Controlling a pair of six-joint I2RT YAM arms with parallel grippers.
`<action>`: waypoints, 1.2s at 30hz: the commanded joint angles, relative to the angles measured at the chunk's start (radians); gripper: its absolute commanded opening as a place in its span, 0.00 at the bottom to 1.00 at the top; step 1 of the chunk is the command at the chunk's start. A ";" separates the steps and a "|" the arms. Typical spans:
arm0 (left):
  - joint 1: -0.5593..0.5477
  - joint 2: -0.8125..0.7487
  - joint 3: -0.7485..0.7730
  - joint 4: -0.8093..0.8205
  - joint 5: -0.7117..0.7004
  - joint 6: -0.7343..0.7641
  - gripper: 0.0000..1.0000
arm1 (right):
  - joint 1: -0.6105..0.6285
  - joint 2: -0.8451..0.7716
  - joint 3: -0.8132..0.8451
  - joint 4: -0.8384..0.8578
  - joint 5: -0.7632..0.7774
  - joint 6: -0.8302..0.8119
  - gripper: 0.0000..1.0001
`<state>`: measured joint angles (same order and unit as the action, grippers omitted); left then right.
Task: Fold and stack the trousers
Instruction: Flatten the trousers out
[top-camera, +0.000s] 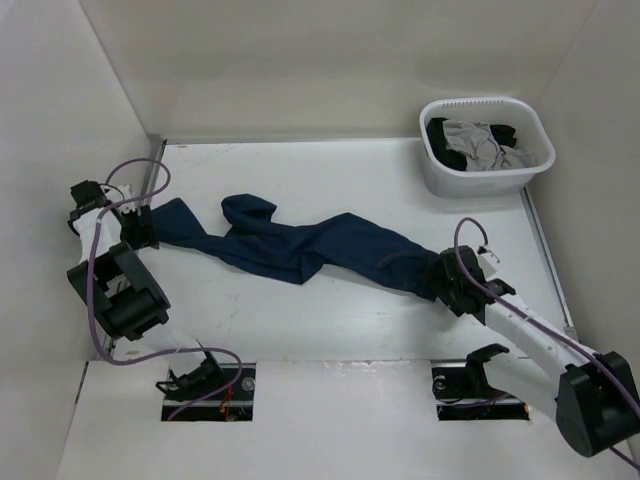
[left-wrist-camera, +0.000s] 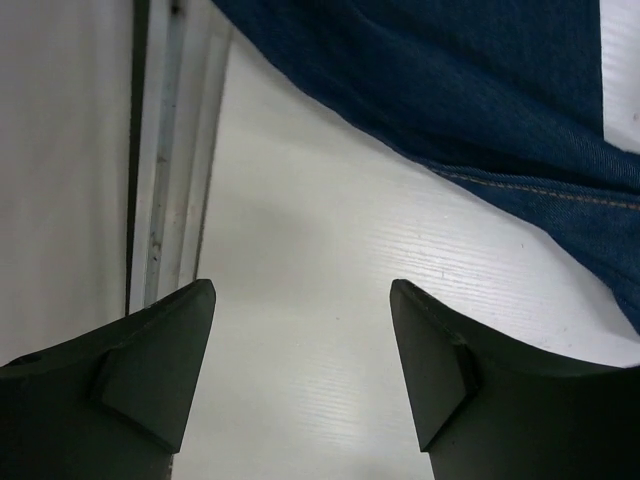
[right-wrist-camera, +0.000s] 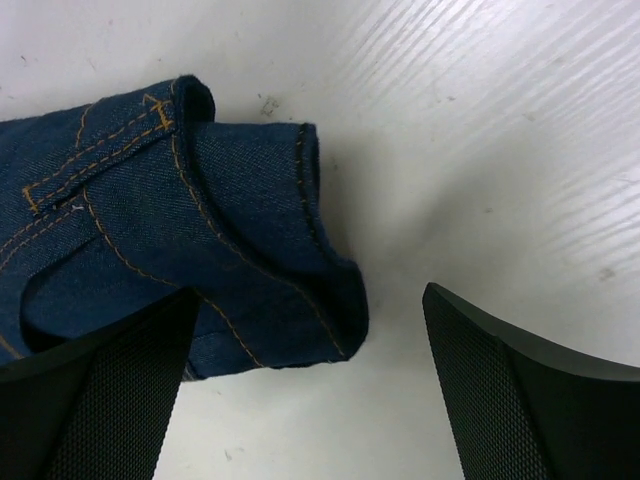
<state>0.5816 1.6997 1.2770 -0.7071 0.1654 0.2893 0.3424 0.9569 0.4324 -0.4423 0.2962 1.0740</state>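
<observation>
The dark navy jeans (top-camera: 300, 250) lie twisted and stretched across the white table from left to right. My left gripper (top-camera: 138, 228) is open at their left end; in the left wrist view (left-wrist-camera: 302, 300) bare table lies between the fingers and the denim (left-wrist-camera: 480, 90) is just beyond the tips. My right gripper (top-camera: 440, 275) is open at their right end; in the right wrist view (right-wrist-camera: 310, 330) a folded waistband corner with orange stitching (right-wrist-camera: 200, 230) reaches between the open fingers, ungripped.
A white basket (top-camera: 440, 178) with grey and black garments (top-camera: 478, 142) stands at the back right. White walls close the left, back and right. A metal rail (left-wrist-camera: 160, 150) runs along the left wall beside my left gripper.
</observation>
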 joint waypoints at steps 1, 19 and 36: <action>0.033 -0.012 0.045 0.041 0.101 -0.052 0.70 | 0.027 0.040 0.025 0.106 0.061 0.064 0.90; -0.094 0.365 0.306 0.129 0.073 -0.039 0.70 | -0.202 -0.046 0.307 -0.081 -0.115 -0.267 0.02; -0.162 0.094 0.322 0.002 -0.236 0.373 0.00 | -0.458 -0.017 0.674 -0.131 -0.385 -0.489 0.02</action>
<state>0.3870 2.0506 1.6054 -0.6369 0.0315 0.4915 -0.0883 0.9833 1.0615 -0.5640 -0.0673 0.6430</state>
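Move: Just off the right fingertips lies the trousers' right end, about 2 cm ahead, 2 cm left and 2 cm below; the laundry basket stands some 28 cm ahead of that hand and 10 cm to its right. From the left hand, the trousers' left leg end is about 12 cm ahead, 4 cm right and 6 cm lower, with the bunched lobe of cloth roughly 15 cm ahead and 24 cm right. Closing on the trousers' right end, the right hand pinches it and lifts it about 23 cm, also carrying it forward towards the basket and a little right while its fingers tip up to point more forward. The left hand reaches forward some 14 cm, sinking and turning clockwise, shuts on the left leg end, then starts to rise and draw back slightly. ##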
